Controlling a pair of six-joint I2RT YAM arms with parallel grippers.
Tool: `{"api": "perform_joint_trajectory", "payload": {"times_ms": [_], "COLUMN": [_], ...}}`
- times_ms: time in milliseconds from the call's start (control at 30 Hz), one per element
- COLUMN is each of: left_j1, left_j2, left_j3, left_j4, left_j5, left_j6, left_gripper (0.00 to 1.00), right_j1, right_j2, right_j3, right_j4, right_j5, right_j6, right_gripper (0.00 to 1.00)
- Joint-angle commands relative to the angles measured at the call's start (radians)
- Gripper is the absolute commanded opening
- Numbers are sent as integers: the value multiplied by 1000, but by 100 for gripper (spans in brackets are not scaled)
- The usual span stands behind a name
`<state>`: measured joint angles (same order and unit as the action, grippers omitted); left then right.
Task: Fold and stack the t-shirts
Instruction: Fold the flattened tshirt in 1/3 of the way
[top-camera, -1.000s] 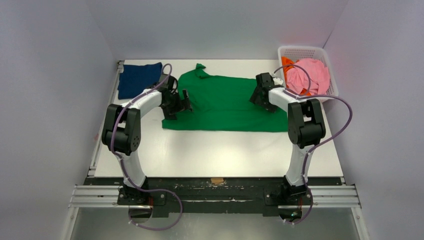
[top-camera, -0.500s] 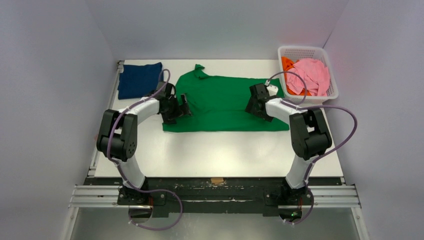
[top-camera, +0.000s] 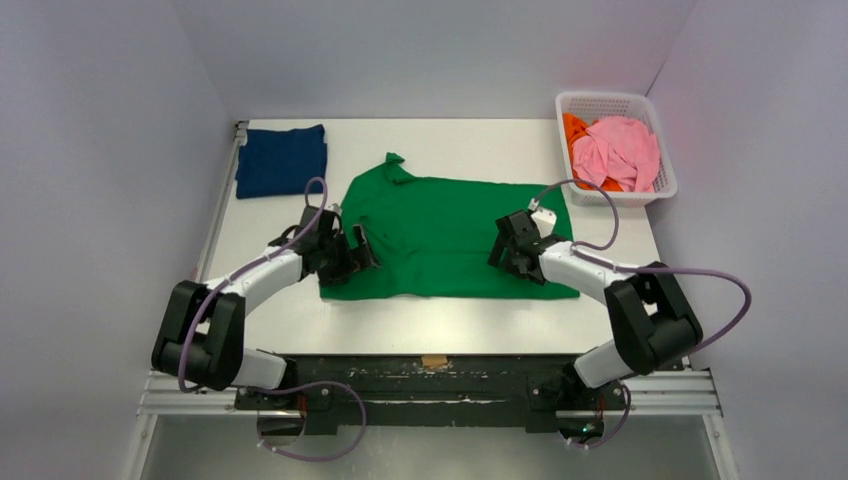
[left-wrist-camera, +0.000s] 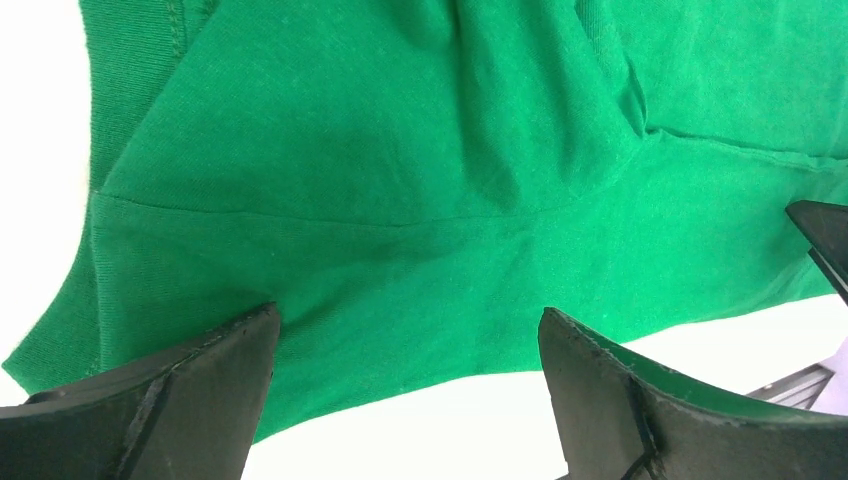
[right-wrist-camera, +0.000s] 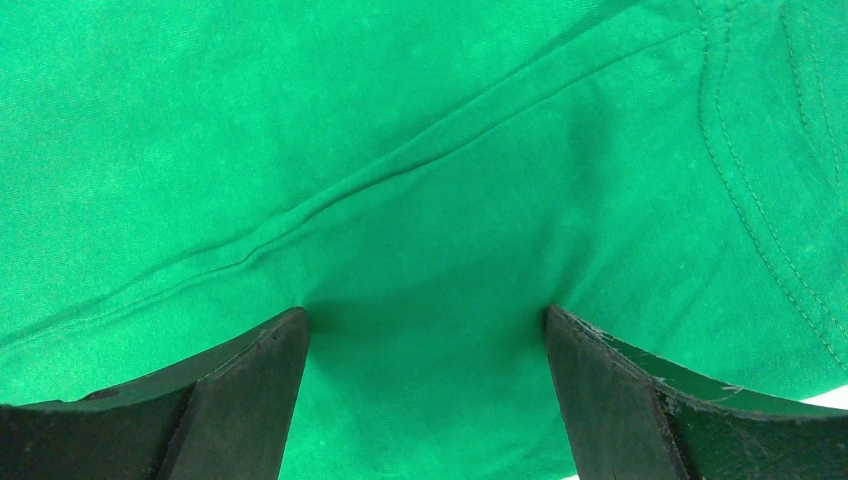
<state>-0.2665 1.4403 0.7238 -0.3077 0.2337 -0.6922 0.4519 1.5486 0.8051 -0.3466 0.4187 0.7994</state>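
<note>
The bright green t-shirt (top-camera: 445, 235) lies spread flat in the middle of the table. My left gripper (top-camera: 358, 252) is open, its fingers wide apart and resting on the shirt's left side near the hem (left-wrist-camera: 410, 330). My right gripper (top-camera: 503, 250) is open, with both fingers pressed on the cloth at the shirt's right side (right-wrist-camera: 425, 320). The navy blue t-shirt (top-camera: 282, 160) lies folded at the far left. The pink t-shirt (top-camera: 620, 150) and the orange t-shirt (top-camera: 573, 130) lie crumpled in the basket.
The white mesh basket (top-camera: 613, 100) stands at the far right corner. White table (top-camera: 440, 315) shows between the green shirt's near edge and the black front rail. Grey walls close in on three sides.
Both arms have drawn back toward the near edge, and the green shirt has slid with them toward the front of the table. The navy shirt and the basket have not moved.
</note>
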Motion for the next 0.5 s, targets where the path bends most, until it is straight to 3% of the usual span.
{"api": "perform_joint_trajectory", "payload": {"times_ms": [0,233,467], "left_j1": [-53,-130,-149], "left_j2": [-62,-293,-348], "left_j3": [-131,-225,-226], "left_j4": [-231,-312,-385], "left_j5": [-55,-113,-133], "left_j6": [-64,-134,-167], "left_gripper": [100,100,100], "right_j1": [34,74,80], "right_j2": [-96,-219,-386], "right_j3": [-138,-253,-302], "right_j4": [-83,-146,-220], "right_j5": [-143,-204,-200], "right_j6": [92,106,133], "right_gripper": [85,85,85]}}
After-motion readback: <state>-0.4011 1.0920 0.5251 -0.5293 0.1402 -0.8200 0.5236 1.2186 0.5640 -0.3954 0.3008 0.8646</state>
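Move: Both open hands rest on the green t-shirt, its middle some 9 cm ahead and 28 cm right of the left hand, and about 9 cm ahead and 19 cm left of the right hand. The table's near edge is roughly 19 cm straight back from the left hand and 20 cm from the right. The folded blue shirt sits about 33 cm ahead and 18 cm left of the left hand; the laundry basket is 38 cm ahead and 26 cm right of the right hand. Straight back towards the table's near edge, both arms drag the green t-shirt under wide-open fingers that keep pressing down on it near its front edge. The left travels about 9 cm, easing off at the end, the right some 7 cm, rolling slightly so that its left side rises; neither closes, and both stay down at cloth level. ##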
